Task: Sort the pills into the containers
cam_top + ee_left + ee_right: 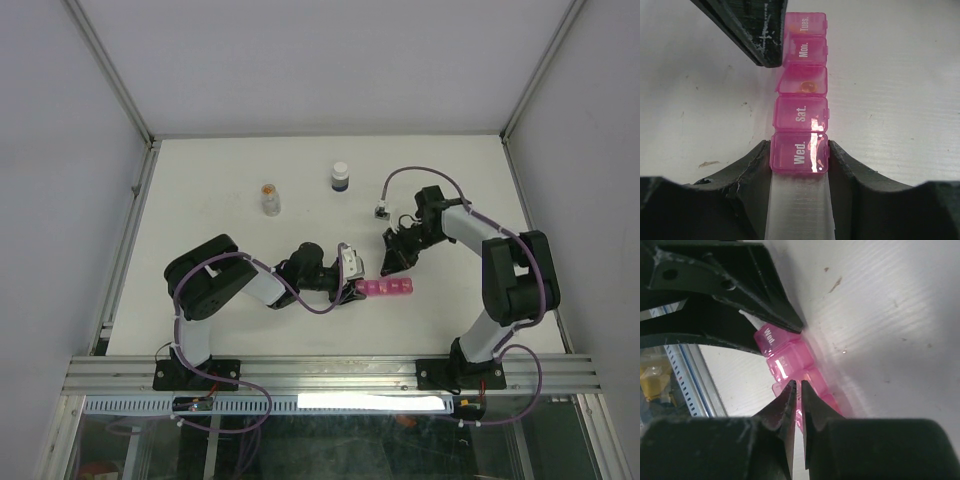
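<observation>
The containers are one pink pill-organizer strip (390, 288) lying on the white table between the two arms. In the left wrist view my left gripper (799, 155) is shut on the strip's "Wed." end compartment (792, 152), one finger on each side. The strip (802, 107) runs away from it. Its third compartment shows an orange pill (807, 86), and its lid looks raised. My right gripper (796, 385) is shut, with nothing seen between its fingertips. The tips hover right at the middle of the strip (787, 357), beside a lifted pink flap. From above, my right gripper (387, 266) sits just behind the strip.
A small clear vial with an orange cap (270, 201) and a dark bottle with a white cap (340, 178) stand at the back of the table. A small grey-white wrist camera sits at the end of the right arm's cable. An aluminium rail (330, 372) lines the near edge.
</observation>
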Robot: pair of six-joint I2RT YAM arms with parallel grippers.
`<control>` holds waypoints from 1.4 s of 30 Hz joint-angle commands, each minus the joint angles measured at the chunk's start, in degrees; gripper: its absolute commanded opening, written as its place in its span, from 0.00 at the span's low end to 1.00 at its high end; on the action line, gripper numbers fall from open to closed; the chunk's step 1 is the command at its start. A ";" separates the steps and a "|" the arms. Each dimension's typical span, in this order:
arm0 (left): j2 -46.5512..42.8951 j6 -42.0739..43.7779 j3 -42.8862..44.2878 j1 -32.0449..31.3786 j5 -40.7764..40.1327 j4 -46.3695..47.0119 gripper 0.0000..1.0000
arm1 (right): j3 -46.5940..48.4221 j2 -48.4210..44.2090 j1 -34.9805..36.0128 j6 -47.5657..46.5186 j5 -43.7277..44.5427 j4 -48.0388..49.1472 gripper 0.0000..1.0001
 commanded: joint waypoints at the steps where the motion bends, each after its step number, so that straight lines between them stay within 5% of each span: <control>1: -0.42 1.71 1.18 -0.50 2.13 0.48 0.23 | -2.50 -6.28 3.00 -2.64 3.14 -1.09 0.10; 13: -0.34 1.63 1.58 -0.51 2.22 -0.23 0.22 | -7.09 -9.79 8.01 0.94 17.64 4.92 0.10; 27: -0.37 1.57 1.80 -0.52 2.61 -0.75 0.21 | -9.38 -21.89 8.51 -2.41 10.38 4.51 0.10; 37: -0.24 1.32 1.82 -0.50 2.57 -0.60 0.20 | -9.67 -6.12 11.68 3.04 26.89 6.17 0.06; 42: -0.42 1.36 1.57 -0.50 2.48 -0.27 0.20 | -9.01 -11.71 9.34 1.08 16.38 4.62 0.07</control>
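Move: The open Sun. compartment of the pink pill box lies about 4 cm back from the shut right fingertips, neither left nor right, and some 4 cm below. Its shut neighbours are Sat., about 2 cm to the left of it, and Mon., about 2 cm to the right of it. The left hand already grips the Wed. end; from that hand, Sun. is about 5 cm to the right, level ahead and in height. Right fingertips go back 3 cm, lift, then press down 6 cm on the Sun. lid, left grip holding. ##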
